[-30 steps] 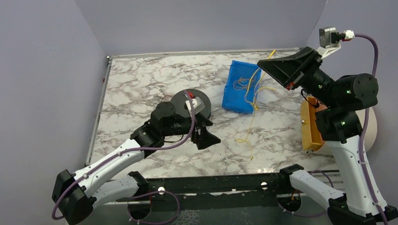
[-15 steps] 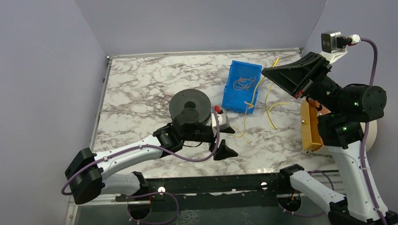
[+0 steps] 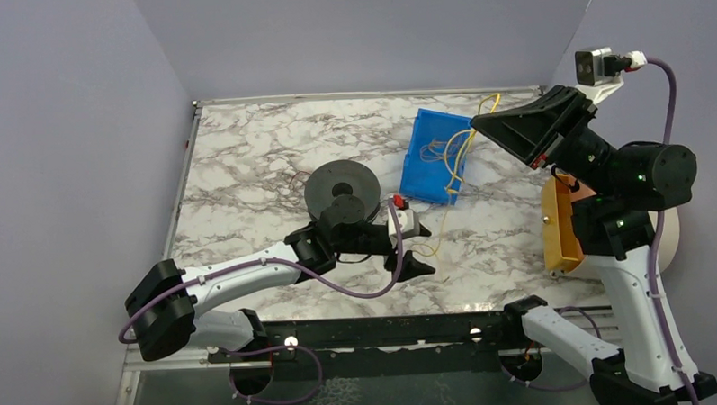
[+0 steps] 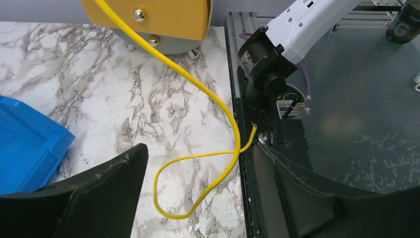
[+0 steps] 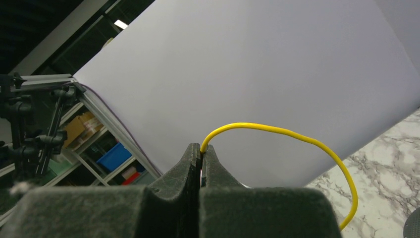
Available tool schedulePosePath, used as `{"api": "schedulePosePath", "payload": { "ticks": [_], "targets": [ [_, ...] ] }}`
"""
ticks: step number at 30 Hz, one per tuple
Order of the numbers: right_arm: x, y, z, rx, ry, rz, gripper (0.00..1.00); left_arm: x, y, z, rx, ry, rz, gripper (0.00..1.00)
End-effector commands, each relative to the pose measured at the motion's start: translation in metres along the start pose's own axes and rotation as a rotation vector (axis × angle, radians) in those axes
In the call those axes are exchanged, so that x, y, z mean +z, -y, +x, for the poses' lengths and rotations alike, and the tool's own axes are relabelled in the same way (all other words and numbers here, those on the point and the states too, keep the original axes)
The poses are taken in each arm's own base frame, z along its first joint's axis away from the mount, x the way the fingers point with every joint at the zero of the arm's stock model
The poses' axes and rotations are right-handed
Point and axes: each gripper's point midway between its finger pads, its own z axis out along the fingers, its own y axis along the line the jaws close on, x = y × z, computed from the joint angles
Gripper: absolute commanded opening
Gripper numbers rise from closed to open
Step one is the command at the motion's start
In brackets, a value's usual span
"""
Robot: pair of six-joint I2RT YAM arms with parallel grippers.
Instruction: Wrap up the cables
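A thin yellow cable [image 3: 452, 199] runs from my raised right gripper [image 3: 480, 123] down past a blue bin [image 3: 439, 155] to the marble table's front. A thin orange cable lies tangled in that bin. In the right wrist view the right gripper [image 5: 201, 148] is shut on the yellow cable [image 5: 297, 136], which arcs away to the right. My left gripper [image 3: 409, 264] is held level near the table's front edge. In the left wrist view it [image 4: 200, 158] stands open, the cable's end loop [image 4: 193, 186] lying between its fingers [image 4: 99, 198] and touching neither.
A black round spool [image 3: 341, 187] sits left of the bin, behind the left arm. An orange-yellow bracket [image 3: 558, 227] stands at the right edge. A black rail [image 3: 386, 332] lines the table's front, and the cable's tip [image 4: 253, 130] stops short of it.
The left arm has swung right and forward, away from the spool to the cable's end loop. The right gripper has shifted slightly, and the hanging cable has swung with it.
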Motion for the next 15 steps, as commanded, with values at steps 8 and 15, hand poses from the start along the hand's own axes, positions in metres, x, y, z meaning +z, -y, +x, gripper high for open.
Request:
{"api": "schedulePosePath", "payload": {
  "ticks": [8, 15],
  "targets": [
    [-0.002, -0.024, -0.013, -0.077, 0.054, -0.025, 0.01, -0.003, 0.011, 0.001, 0.013, 0.023, 0.038, 0.48],
    [-0.003, -0.01, -0.019, -0.105, 0.101, 0.041, 0.01, -0.005, 0.011, 0.002, -0.017, 0.016, 0.027, 0.07]
  ]
}}
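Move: The dangling yellow cable is almost between the left gripper's open fingers, its nearest strand some 2 cm to the right of the hand point, about 1 cm back and level with it. From the left hand, the blue tray lies some 40 cm ahead, 9 cm right and 22 cm below; the black spool some 29 cm ahead, 17 cm left and 19 cm below. From the right hand, that strand is about 34 cm below, 4 cm back and 3 cm left. Close the left gripper from wide open to nearly shut on the yellow cable, fingers still pointing right, letting the hand sink about 1 cm late in the closing, so the fingertips pinch the strand above its loose end. Keep the right fingers shut on the cable high above, easing that hand up about 1 cm. ##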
